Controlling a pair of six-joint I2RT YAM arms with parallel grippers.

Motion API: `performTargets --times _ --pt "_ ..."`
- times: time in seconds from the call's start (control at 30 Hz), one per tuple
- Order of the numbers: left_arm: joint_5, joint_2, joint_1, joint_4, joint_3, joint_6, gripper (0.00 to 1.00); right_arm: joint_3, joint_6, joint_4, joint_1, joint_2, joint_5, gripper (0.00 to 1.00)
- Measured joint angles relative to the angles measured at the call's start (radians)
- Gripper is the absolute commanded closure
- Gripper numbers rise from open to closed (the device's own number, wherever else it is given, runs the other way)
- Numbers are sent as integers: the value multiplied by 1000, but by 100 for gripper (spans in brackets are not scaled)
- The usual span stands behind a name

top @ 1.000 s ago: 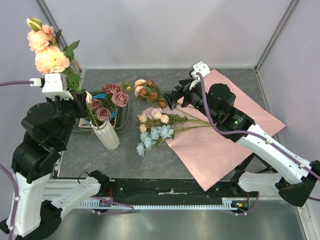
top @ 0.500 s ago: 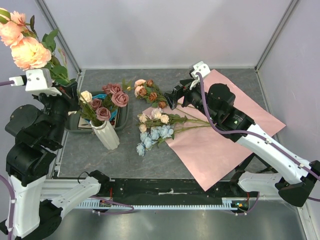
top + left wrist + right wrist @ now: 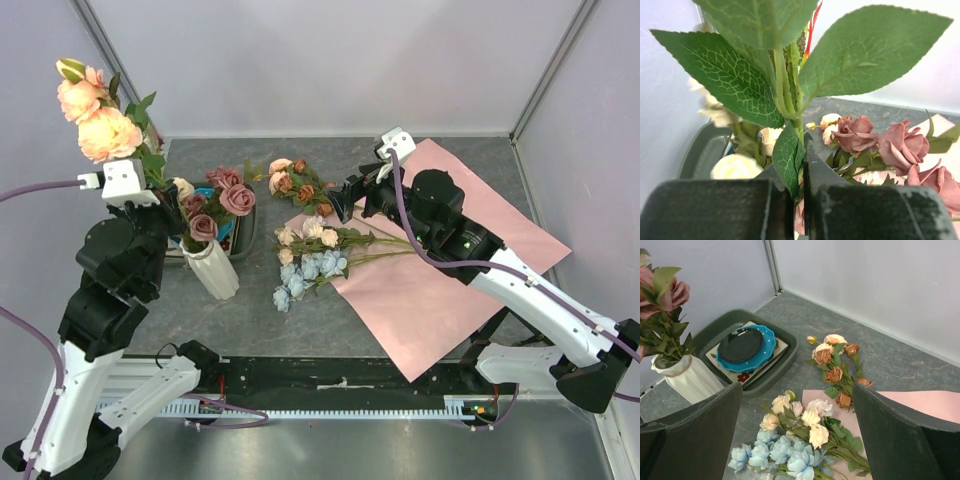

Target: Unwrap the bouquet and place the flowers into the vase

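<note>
My left gripper (image 3: pixel 158 196) is shut on the green stem (image 3: pixel 785 85) of a peach flower spray (image 3: pixel 100 120), held upright just left of the white ribbed vase (image 3: pixel 212 268). In the left wrist view its jaws (image 3: pixel 802 145) pinch stem and leaf. Mauve roses (image 3: pixel 228 195) stand in the vase. Cream flowers (image 3: pixel 310 235), light blue flowers (image 3: pixel 305 270) and a brown-peach spray (image 3: pixel 300 185) lie on the table beside the bouquet's opened pink paper (image 3: pixel 450 260). My right gripper (image 3: pixel 345 200) hovers open above them (image 3: pixel 797 390), holding nothing.
A dark green tray (image 3: pixel 244 235) behind the vase holds a blue plate (image 3: pixel 747 347) with a dark disc on it. White walls enclose the table on the left, back and right. The pink paper overhangs the table's near edge at the right.
My left arm swung the peach spray up and to the left, then brought it back right toward the vase. The right arm has barely moved and stays open.
</note>
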Motion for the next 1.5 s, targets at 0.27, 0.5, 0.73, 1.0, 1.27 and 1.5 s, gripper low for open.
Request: performTargets --times 0.27,0.5,0.73,1.0,1.27,1.5 --pt "-79 -113 0 88 -252 -33 98 -14 0 -1 -5 25 2 2" --pt "-120 -92 0 60 -272 -108 93 -19 3 -18 -11 54 1 2" --pt "-170 -111 0 23 -352 -204 13 -20 3 -26 -23 74 -1 2" --pt "-103 -102 0 -119 -181 -244 1 -4 11 -103 -158 152 -44 2" --pt "-90 -150 0 -130 -62 -237 3 11 14 -172 -245 214 -64 2" --pt "-190 61 0 -174 79 -184 0 11 30 -172 -240 214 -117 2"
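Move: The left hand holds the peach flowers with the vase almost under it, about 2 cm ahead, 1 cm left and its middle some 31 cm down; the pink roses stand 6 cm ahead, 6 cm right, 10 cm lower, the tray 18 cm ahead, 8 cm left on the table. From the empty right hand the brown roses lie about 23 cm ahead, 5 cm left, 37 cm down, and the blue flowers 9 cm ahead, 8 cm left. Left lowers peach flowers 12 cm into the vase, opens, rises; open right sinks forward towards the brown roses. ##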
